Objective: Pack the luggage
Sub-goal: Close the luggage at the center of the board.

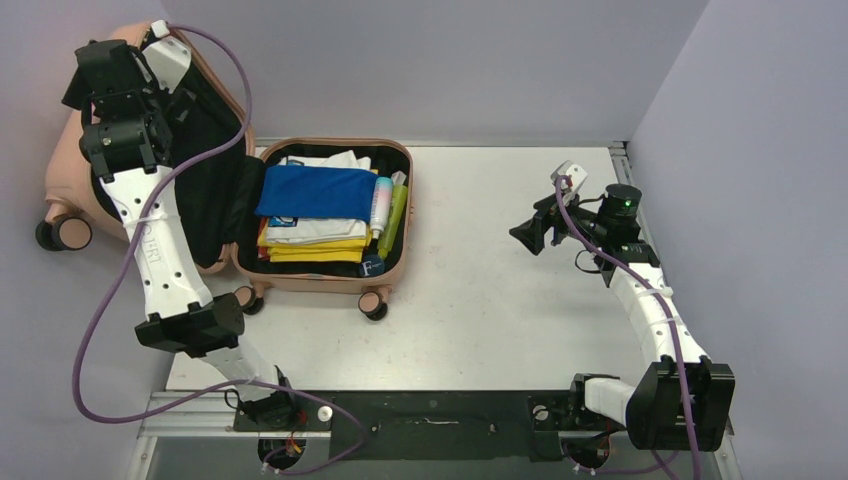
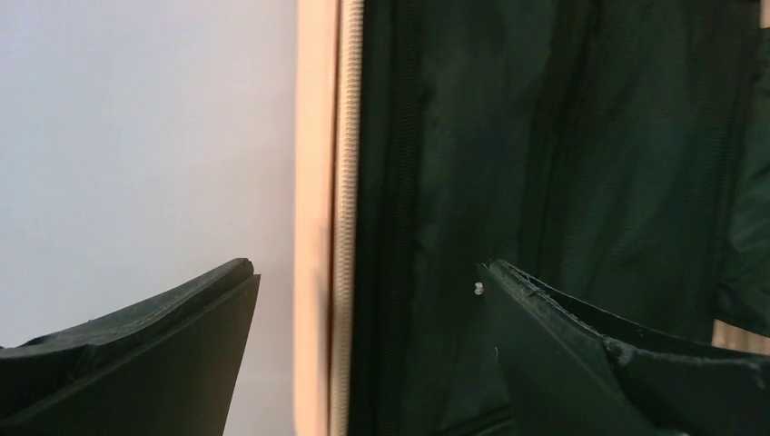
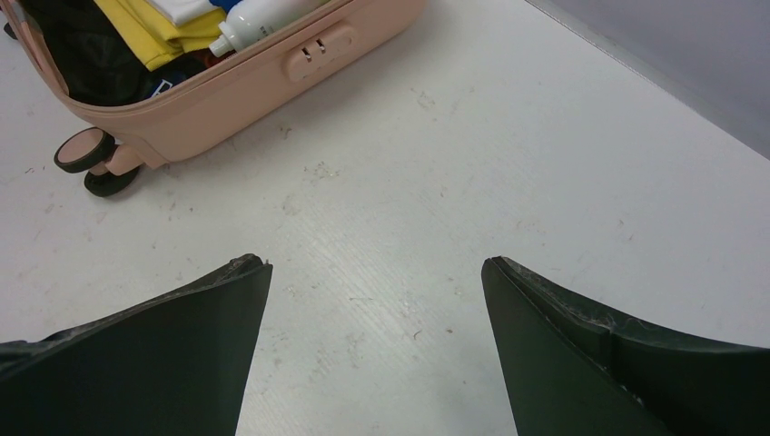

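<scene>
The salmon-pink luggage (image 1: 330,282) lies open on the table, its black-lined lid (image 1: 215,190) standing up at the left. Inside lie a blue cloth (image 1: 318,190), yellow and white clothes (image 1: 315,250), a white bottle (image 1: 380,205) and a green tube (image 1: 395,220). My left gripper (image 1: 175,75) is high at the lid's top edge. In the left wrist view it (image 2: 363,268) is open, with the lid's pink rim (image 2: 313,182) and zipper between the fingers; whether they touch it I cannot tell. My right gripper (image 3: 375,262) hangs open over bare table, right of the luggage (image 3: 272,86).
The lid leans out past the table's left edge toward the grey wall (image 1: 40,120). Caster wheels (image 1: 374,303) stick out at the luggage's near side. White tabletop (image 1: 480,300) stretches between the luggage and the right arm (image 1: 640,290). Grey walls close the back and right.
</scene>
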Robot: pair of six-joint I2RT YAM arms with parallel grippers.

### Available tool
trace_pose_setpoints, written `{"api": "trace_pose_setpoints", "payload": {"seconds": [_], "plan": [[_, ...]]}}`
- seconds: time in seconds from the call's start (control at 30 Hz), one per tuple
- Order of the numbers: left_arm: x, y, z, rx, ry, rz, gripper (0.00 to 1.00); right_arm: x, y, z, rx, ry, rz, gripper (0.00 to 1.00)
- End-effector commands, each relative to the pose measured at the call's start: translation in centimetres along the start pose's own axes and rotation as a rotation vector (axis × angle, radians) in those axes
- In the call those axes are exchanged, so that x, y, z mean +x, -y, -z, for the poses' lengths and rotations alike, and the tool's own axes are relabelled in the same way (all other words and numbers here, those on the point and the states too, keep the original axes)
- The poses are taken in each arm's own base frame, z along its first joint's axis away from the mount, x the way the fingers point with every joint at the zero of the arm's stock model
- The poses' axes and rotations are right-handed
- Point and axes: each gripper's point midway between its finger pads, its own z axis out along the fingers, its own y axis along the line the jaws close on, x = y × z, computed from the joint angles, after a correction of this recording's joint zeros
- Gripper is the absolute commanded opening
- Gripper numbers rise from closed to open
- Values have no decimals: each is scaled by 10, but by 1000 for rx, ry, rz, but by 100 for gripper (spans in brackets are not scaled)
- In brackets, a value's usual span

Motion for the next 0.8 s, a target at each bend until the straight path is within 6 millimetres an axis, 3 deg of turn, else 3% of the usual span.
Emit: {"api": "trace_pose_setpoints", "payload": {"seconds": [0.0,0.13,0.23,0.37,0.47,0.63,0.77], "plan": [[-9,-1,14,14,76,75,100,-26,-1,1,-13,59,65,90],[3,-8,0,-55,17,61,86,-25,0,1,-13,57,61,90],[5,-13,-2,-68,5,68,80,-24,0,0,-13,57,59,90],[4,-16,0,-80,2,72,65,-24,0,0,-14,56,58,90],[3,-18,2,-83,5,75,47,-24,0,0,-15,57,57,90],[5,-17,3,-79,-2,71,2,-24,1,-1,-14,62,49,90],[3,-7,4,-43,1,70,0,-25,0,-9,-8,68,-5,90]]}}
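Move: The open lid's outer rim already runs between the left hand's spread fingers, about 1 cm to its left and 1 cm back of the hand point, at its height. The lid's hinge lies some 16 cm right, 5 cm ahead and 38 cm below; the packed half's middle is roughly 29 cm right, 4 cm ahead and 42 cm below. From the idle right hand that rim is about 68 cm left, 5 cm ahead and 25 cm higher. The lid's outer rim gets pinched: the left hand, wide open around it, first dips about 2 cm, then climbs back to its starting height while easing some 1.5 cm left. Its fingers shut across the zipper edge, one pad on the outer shell side and the other on the lining side, with hardly any turn of the wrist. ##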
